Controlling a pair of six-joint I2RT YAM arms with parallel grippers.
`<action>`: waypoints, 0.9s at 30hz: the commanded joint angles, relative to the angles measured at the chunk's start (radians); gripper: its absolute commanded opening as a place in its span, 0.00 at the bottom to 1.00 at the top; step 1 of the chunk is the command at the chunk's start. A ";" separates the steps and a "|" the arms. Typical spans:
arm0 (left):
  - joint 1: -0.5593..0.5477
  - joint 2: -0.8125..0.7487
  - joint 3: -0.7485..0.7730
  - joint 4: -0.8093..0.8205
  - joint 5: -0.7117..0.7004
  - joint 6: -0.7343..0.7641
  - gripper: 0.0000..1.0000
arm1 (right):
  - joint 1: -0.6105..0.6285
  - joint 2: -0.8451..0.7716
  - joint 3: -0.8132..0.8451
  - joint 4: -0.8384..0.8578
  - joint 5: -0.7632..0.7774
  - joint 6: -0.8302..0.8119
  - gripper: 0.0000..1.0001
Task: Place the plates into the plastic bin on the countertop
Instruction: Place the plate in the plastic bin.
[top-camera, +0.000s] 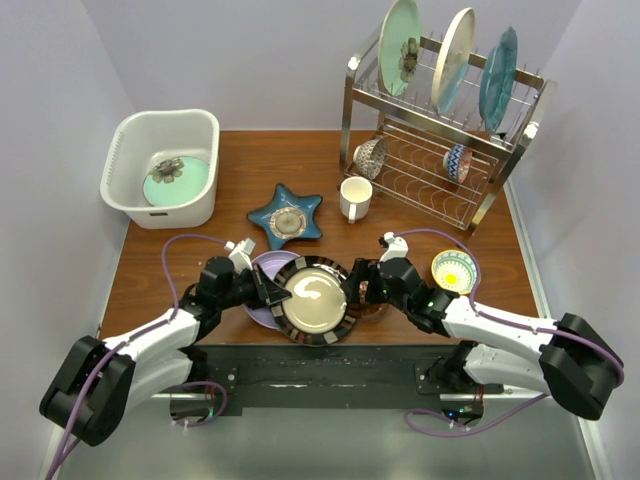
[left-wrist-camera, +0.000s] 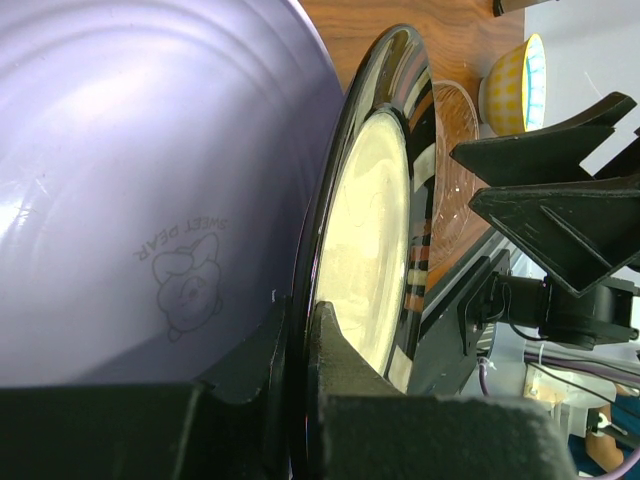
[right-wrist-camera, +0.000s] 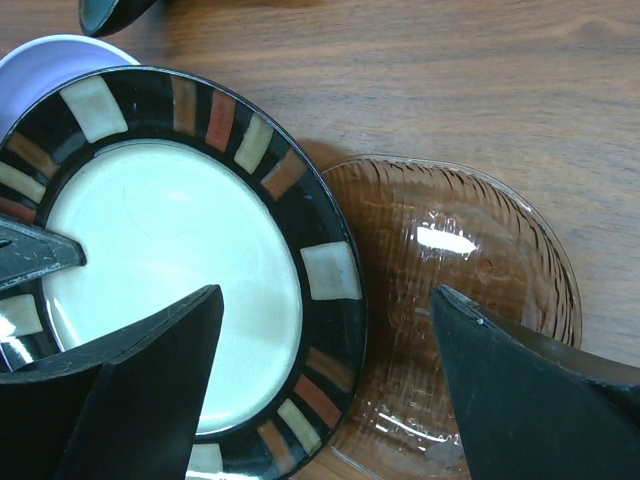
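Note:
A black-rimmed cream plate (top-camera: 316, 300) is held up near the countertop's (top-camera: 300, 160) front edge, overlapping a lavender plate (top-camera: 258, 290). My left gripper (top-camera: 272, 297) is shut on the cream plate's left rim; in the left wrist view the fingers (left-wrist-camera: 335, 350) pinch the plate's rim (left-wrist-camera: 375, 230) in front of the lavender plate (left-wrist-camera: 150, 200). My right gripper (top-camera: 358, 290) stands open, its jaws straddling the cream plate's (right-wrist-camera: 170, 270) right rim without touching it. The white plastic bin (top-camera: 125, 150) at the back left holds a pale green flower plate (top-camera: 178, 180). A blue star-shaped dish (top-camera: 286, 217) lies mid-table.
A clear glass dish (right-wrist-camera: 460, 290) sits partly under the cream plate's right edge. A yellow bowl (top-camera: 454, 270) is to the right, a white mug (top-camera: 354, 197) behind. The wire rack (top-camera: 440, 150) at the back right holds three upright plates and two bowls.

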 joint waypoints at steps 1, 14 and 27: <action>-0.006 -0.023 0.053 0.043 0.029 -0.008 0.00 | 0.005 -0.022 0.004 0.028 -0.001 -0.006 0.89; -0.006 -0.058 0.138 0.032 0.073 -0.050 0.00 | 0.005 -0.065 0.010 0.000 0.002 -0.012 0.92; -0.004 -0.069 0.286 -0.104 0.041 0.004 0.00 | 0.005 -0.099 0.009 0.003 -0.001 -0.014 0.93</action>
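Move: The bin that the plate goes to stands about 26 cm ahead of the left gripper and some 27 cm to its left, its middle roughly level with it. The purple plate lies almost straight below this gripper, about 3 cm down. The blue star dish is 16 cm ahead and 1 cm to the right; the brown glass plate lies 17 cm to the right, level fore and aft. From the right gripper, the bin is roughly 25 cm ahead and 43 cm to the left. Keep the left gripper's pinch on the left rim of the black-rimmed plate and, after a slow start, lift it up off the purple plate by about 5 cm, drifting nearly 2 cm forward with the wrist held as it is. Raise the right gripper, already wide open around the plate's far right rim, by barely 2 cm and leave its fingers open. ##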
